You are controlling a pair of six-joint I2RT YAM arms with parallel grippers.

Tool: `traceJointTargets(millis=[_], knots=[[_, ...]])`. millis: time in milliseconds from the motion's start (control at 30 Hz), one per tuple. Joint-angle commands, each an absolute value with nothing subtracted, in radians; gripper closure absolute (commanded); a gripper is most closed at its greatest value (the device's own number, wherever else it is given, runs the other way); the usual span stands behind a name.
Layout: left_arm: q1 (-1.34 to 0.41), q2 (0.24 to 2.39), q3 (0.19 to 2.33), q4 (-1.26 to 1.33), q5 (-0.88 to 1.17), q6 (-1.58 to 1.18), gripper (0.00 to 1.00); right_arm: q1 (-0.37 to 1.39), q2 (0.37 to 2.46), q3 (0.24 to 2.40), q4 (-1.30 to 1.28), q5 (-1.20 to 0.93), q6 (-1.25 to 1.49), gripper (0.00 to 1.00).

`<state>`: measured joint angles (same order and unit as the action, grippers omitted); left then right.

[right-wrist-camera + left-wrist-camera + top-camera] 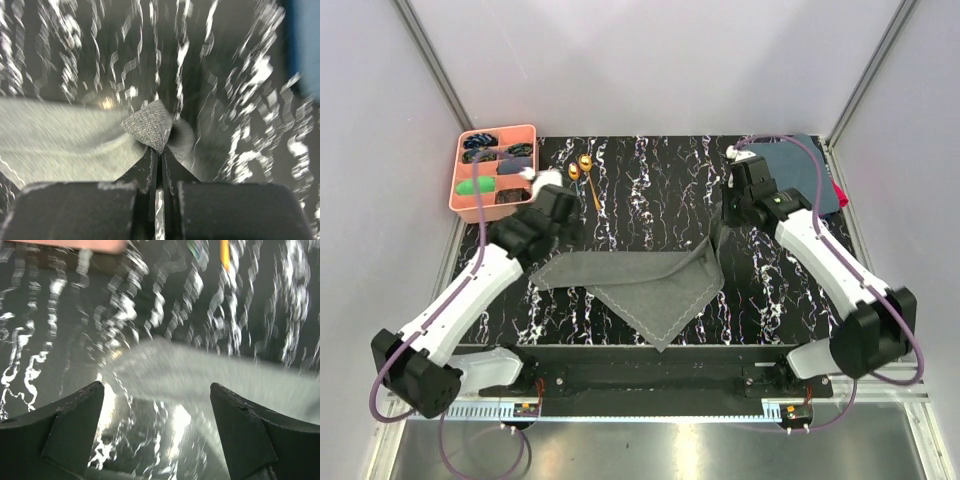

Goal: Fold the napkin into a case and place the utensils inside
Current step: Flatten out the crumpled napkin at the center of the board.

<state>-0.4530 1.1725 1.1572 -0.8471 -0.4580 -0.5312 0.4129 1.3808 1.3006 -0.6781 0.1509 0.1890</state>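
The grey napkin (640, 285) lies crumpled on the black marbled table (650, 180), one corner pointing to the near edge. My right gripper (722, 222) is shut on the napkin's right corner (150, 125) and holds it raised off the table, so the cloth slopes up towards it. My left gripper (563, 228) hovers above the napkin's left end, its jaws wide open and holding nothing (157, 425); the napkin (210, 375) shows just ahead of them. Two gold utensils (585, 170) lie side by side at the back of the table. One orange handle (226, 252) shows in the left wrist view.
A pink compartment tray (525, 135) with small items stands at the back left. A dark blue cloth (810, 170) lies at the back right with something red (840, 195) beside it. White walls close in the table on three sides.
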Motion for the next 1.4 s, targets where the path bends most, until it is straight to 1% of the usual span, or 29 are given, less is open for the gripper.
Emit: traceJointTargets(millis=[0,33,67,100,133,167,233,300,333,367,433,467,567,700,867,1000,1033,1133,1267,1367], knots=[[-0.662,1.083,1.148,-0.772,-0.396,-0.451,0.21,0.368,1.420,1.247,-0.661,0.028,0.259,0.99],[-0.736,1.075,1.120,-0.677,-0.332,-0.416,0.25,0.361,1.425,1.235,-0.654,0.026,0.265,0.97],[-0.771,1.069,1.089,-0.632,-0.263,-0.410,0.32,0.354,1.427,1.230,-0.652,0.029,0.276,0.97],[-0.808,1.068,1.059,-0.591,-0.158,-0.410,0.37,0.332,1.430,1.226,-0.647,0.029,0.281,0.96],[-0.884,1.072,0.996,-0.527,-0.122,-0.410,0.42,0.316,1.430,1.220,-0.649,0.023,0.285,0.97],[-0.923,1.095,0.971,-0.511,-0.106,-0.414,0.43,0.298,1.427,1.216,-0.647,0.012,0.290,0.97],[-1.035,1.132,0.913,-0.473,-0.091,-0.428,0.45,0.258,1.414,1.204,-0.647,-0.027,0.288,1.00],[-1.116,1.212,0.897,-0.466,-0.113,-0.440,0.44,0.242,1.401,1.198,-0.643,-0.044,0.285,1.00],[-1.196,1.244,0.899,-0.466,-0.127,-0.442,0.44,0.235,1.397,1.193,-0.643,-0.046,0.282,1.00],[-1.234,1.305,0.905,-0.472,-0.173,-0.443,0.43,0.232,1.393,1.193,-0.644,-0.051,0.279,1.00],[-1.319,1.363,0.928,-0.469,-0.198,-0.445,0.43,0.227,1.382,1.187,-0.643,-0.058,0.278,1.00],[-1.336,1.420,0.937,-0.468,-0.222,-0.449,0.45,0.226,1.381,1.186,-0.641,-0.060,0.278,1.00],[-1.371,1.515,0.972,-0.456,-0.236,-0.453,0.44,0.222,1.379,1.181,-0.637,-0.075,0.278,1.00],[-1.378,1.580,0.989,-0.414,-0.215,-0.454,0.41,0.222,1.370,1.170,-0.634,-0.086,0.276,1.00],[-1.382,1.640,0.983,-0.387,-0.216,-0.463,0.44,0.222,1.355,1.163,-0.634,-0.090,0.275,1.00],[-1.381,1.663,0.988,-0.387,-0.236,-0.462,0.50,0.222,1.348,1.163,-0.630,-0.098,0.273,1.00],[-1.382,1.667,0.991,-0.388,-0.239,-0.460,0.53,0.222,1.348,1.161,-0.630,-0.100,0.272,1.00],[-1.382,1.667,0.988,-0.387,-0.249,-0.466,0.58,0.222,1.348,1.160,-0.630,-0.104,0.272,1.00],[-1.384,1.651,0.988,-0.394,-0.256,-0.466,0.67,0.222,1.351,1.158,-0.629,-0.115,0.275,1.00],[-1.382,1.609,0.985,-0.397,-0.250,-0.466,0.70,0.224,1.350,1.158,-0.627,-0.118,0.278,1.00]])
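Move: Near the board's front edge, the napkin's near corner lies about 20 cm back and 25 cm to the right of the open left hand, roughly 19 cm below it. The napkin's left corner is some 5 cm left of that hand and 3 cm back, with its middle about 18 cm right and 5 cm back. From the right hand, which already grips the right corner, the near corner is roughly 26 cm back and 16 cm left; the blue cloth is about 15 cm ahead and 17 cm right. Swinging right and back over the napkin, then dropping, the left hand travels some 25 cm to the right, 20 cm back and 19 cm down to the napkin's near corner. It turns clockwise about 65 degrees, tips further down and narrows its fingers around that corner's hem. The right hand keeps its pinch on the right corner, lowering it about 5 cm and easing it slightly right. ##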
